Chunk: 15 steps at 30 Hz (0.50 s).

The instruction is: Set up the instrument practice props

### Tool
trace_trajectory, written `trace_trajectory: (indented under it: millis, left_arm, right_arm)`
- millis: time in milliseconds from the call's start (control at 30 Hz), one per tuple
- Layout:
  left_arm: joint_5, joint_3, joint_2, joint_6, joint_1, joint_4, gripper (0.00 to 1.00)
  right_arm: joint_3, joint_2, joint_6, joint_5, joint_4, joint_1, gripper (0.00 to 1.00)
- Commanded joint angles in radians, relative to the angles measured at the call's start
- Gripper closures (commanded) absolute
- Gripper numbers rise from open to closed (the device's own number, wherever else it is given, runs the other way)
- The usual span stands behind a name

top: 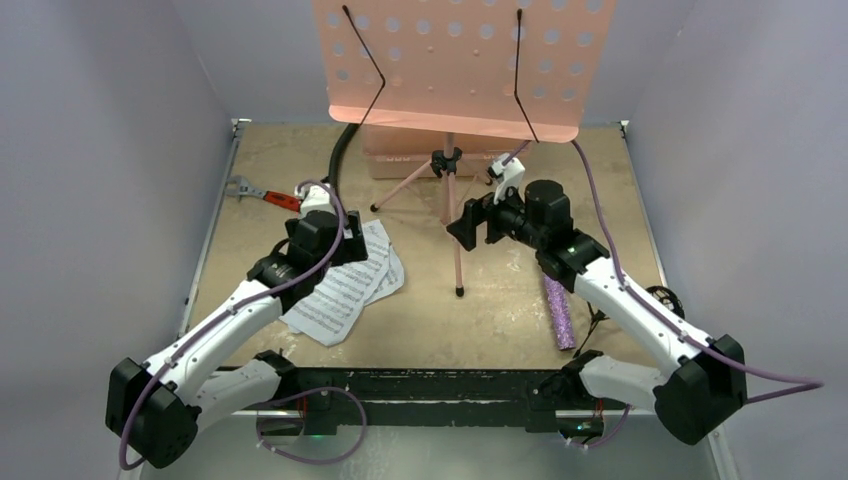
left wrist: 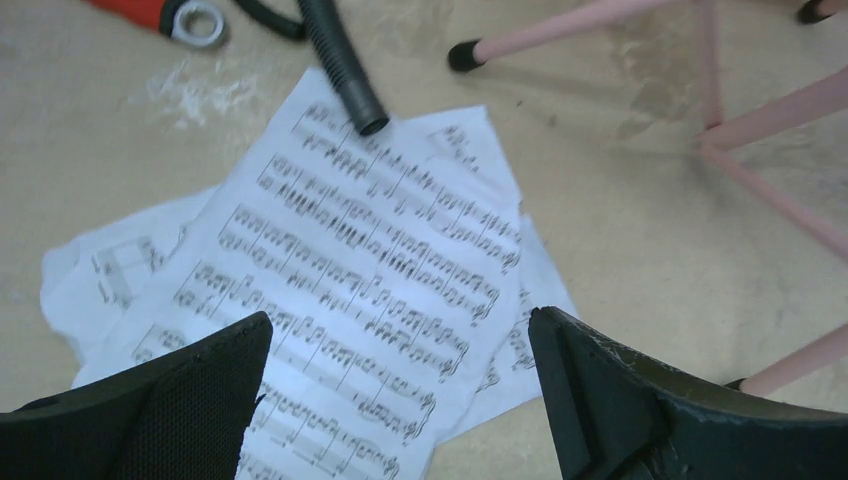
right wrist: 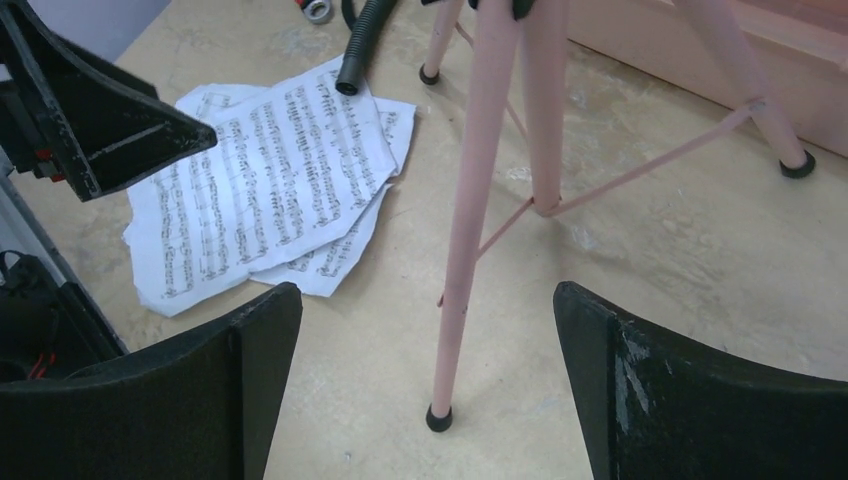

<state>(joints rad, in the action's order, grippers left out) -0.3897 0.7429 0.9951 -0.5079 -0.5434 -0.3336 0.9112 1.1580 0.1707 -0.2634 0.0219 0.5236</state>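
Observation:
The pink perforated music stand [top: 455,60] stands at the back middle on its tripod legs [top: 452,200]. White sheet-music pages [top: 345,290] lie in a loose pile on the table left of it. My left gripper [left wrist: 400,330] hovers open over the pages [left wrist: 370,250], with nothing between its fingers. My right gripper [right wrist: 428,300] is open, facing the stand's front leg [right wrist: 470,230] without touching it. In the top view the left gripper [top: 350,245] and right gripper [top: 468,222] flank that leg. A purple glittery roll [top: 559,312] lies on the table under the right arm.
A red-handled wrench [top: 262,193] lies at the back left. A black corrugated hose [top: 340,150] curves down onto the pages' far corner [left wrist: 345,70]. A pink box [top: 400,160] sits behind the stand's legs. Grey walls close in the table on three sides.

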Motion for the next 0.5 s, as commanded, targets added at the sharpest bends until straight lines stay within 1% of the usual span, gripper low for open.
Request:
trace_trajectory:
  millis: [0,100,167,233,333,467]
  left_arm:
    - [-0.049,0.037,0.042,-0.166,0.006,-0.216,0.01]
    - [0.026,0.044,0.121,-0.173,0.005,-0.247,0.01]
    - [0.077,0.059,0.189,-0.167,0.005,-0.26,0.01]
    - [0.119,0.093,0.263,-0.16,0.006,-0.277,0.02]
    - [0.188,0.135,0.356,-0.145,0.006,-0.269,0.05]
    - [0.306,0.173,0.415,-0.159,0.003,-0.196,0.05]
  right_arm:
    - [-0.052,-0.088,0.067,0.13,0.066,0.001,0.02]
    - [-0.082,-0.12,0.164,0.252,0.061,0.0,0.02]
    - [-0.096,-0.131,0.262,0.377,0.028,0.0,0.02]
    - [-0.105,-0.131,0.313,0.442,0.008,0.0,0.02]
    - [-0.091,-0.113,0.288,0.424,-0.017,-0.002,0.02]
    - [-0.044,-0.057,0.283,0.402,-0.088,-0.002,0.02]
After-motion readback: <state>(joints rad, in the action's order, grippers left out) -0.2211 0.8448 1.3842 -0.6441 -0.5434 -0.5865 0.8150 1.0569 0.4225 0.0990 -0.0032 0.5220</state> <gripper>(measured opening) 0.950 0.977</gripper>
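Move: The sheet music lies below the left hand: the middle of the pile is about 17 cm down, some 4 cm back and barely 1 cm to its left. The black tube's open end is roughly 11 cm ahead and 1 cm left, and the stand's left foot about 15 cm ahead and 6 cm right, both at table level. From the right hand the sheets are some 29 cm left, 5 cm back and 26 cm below. Down towards the sheet music goes the left hand, sinking about 11 cm and drawing back some 4 cm, while its fingers, wide open throughout, tip about 30 degrees steeper towards the paper; no contact yet. The open right hand swings 5 to 6 cm to the right, away from the stand's legs, turning about 25 degrees clockwise. ##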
